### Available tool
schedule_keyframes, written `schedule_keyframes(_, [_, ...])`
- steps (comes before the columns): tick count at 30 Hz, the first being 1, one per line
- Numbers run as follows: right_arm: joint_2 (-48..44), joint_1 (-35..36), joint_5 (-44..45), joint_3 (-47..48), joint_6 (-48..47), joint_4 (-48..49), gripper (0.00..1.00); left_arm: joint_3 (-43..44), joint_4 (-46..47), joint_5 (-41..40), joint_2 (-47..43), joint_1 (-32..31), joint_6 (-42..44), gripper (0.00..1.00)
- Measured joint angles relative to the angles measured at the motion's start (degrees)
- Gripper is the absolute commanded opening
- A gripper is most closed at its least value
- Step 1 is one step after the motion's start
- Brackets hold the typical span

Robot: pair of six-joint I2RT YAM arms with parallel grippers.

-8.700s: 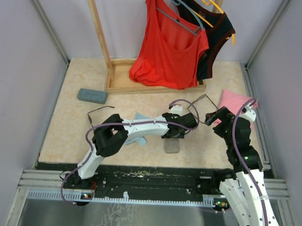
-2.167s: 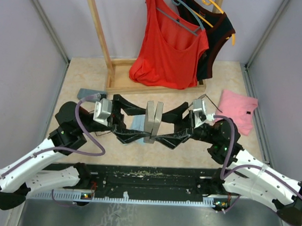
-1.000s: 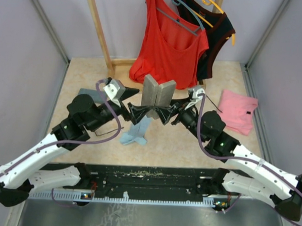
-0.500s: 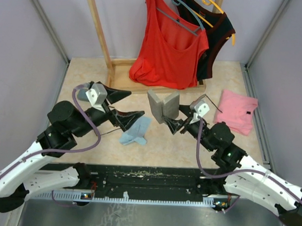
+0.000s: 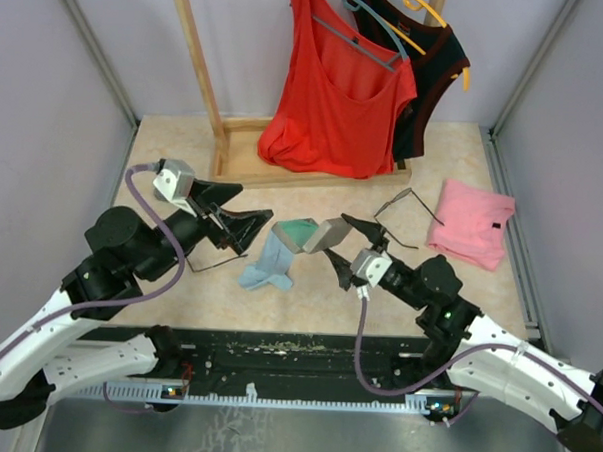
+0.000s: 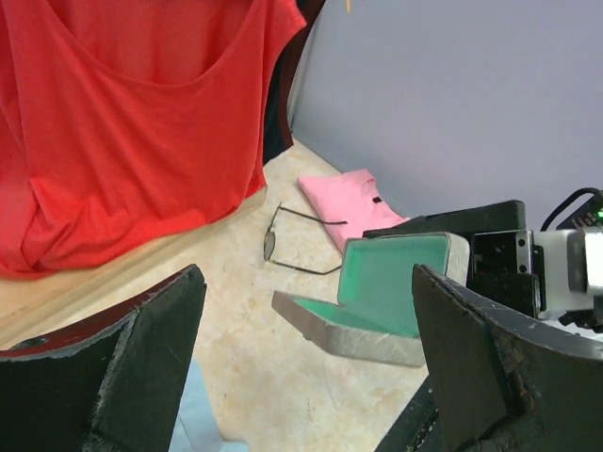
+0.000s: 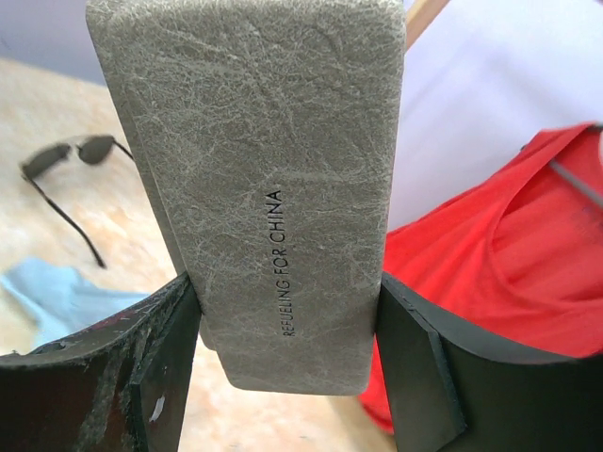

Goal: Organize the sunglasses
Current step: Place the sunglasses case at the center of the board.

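Note:
My right gripper (image 5: 346,248) is shut on one end of a grey glasses case (image 5: 314,235), held open above the table middle with its green lining showing. In the right wrist view the case (image 7: 264,188) fills the gap between my fingers (image 7: 160,367). My left gripper (image 5: 232,211) hangs open and empty to the case's left; its view shows the open case (image 6: 377,301) ahead. One pair of sunglasses (image 5: 402,215) lies beside the pink cloth, also in the left wrist view (image 6: 297,240). Another pair of sunglasses (image 5: 210,262) lies partly under my left gripper and shows in the right wrist view (image 7: 66,160).
A light blue wiping cloth (image 5: 270,265) lies crumpled under the case. A pink cloth (image 5: 474,219) sits at the right. A wooden rack base (image 5: 314,174) with a red top (image 5: 337,97) and a black top on hangers stands at the back.
My left gripper has let go of the case and drawn back to the left. My right gripper now holds the case up, tipped sideways and wider open.

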Motion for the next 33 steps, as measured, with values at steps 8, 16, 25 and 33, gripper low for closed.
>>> schedule_keyframes(8, [5.86, 0.00, 1.51, 0.55, -23.67, -7.41, 0.00, -0.09, -2.40, 1.09, 3.56, 0.00, -3.06, 0.95])
schedule_keyframes(16, [7.06, 0.00, 3.06, 1.36, -33.92, -12.46, 0.00, 1.33, -2.56, 9.22, 11.23, 0.00, -3.48, 0.80])
schedule_keyframes(25, [9.27, 0.02, 3.15, 4.28, -38.86, -15.28, 0.00, 2.82, -7.50, 16.41, 21.94, 0.00, -2.47, 0.70])
schedule_keyframes(33, [10.45, 0.13, 3.19, 4.28, -39.47, -16.59, 0.00, 4.50, -9.33, 19.32, 24.37, 0.00, -0.66, 0.47])
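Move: The open sunglasses case, still gripped at one end by the right hand, lies about 12 cm right of the empty left hand, 3 cm back and 11 cm below. From the right hand its middle is some 5 cm left and 2 cm ahead, about level. The blue cloth on the board lies 14 cm left of the right hand, 6 cm back and 25 cm below. Left hand sinks some 14 cm and rightward towards the case, fingers narrowing; right hand lowers, rolling the case. ##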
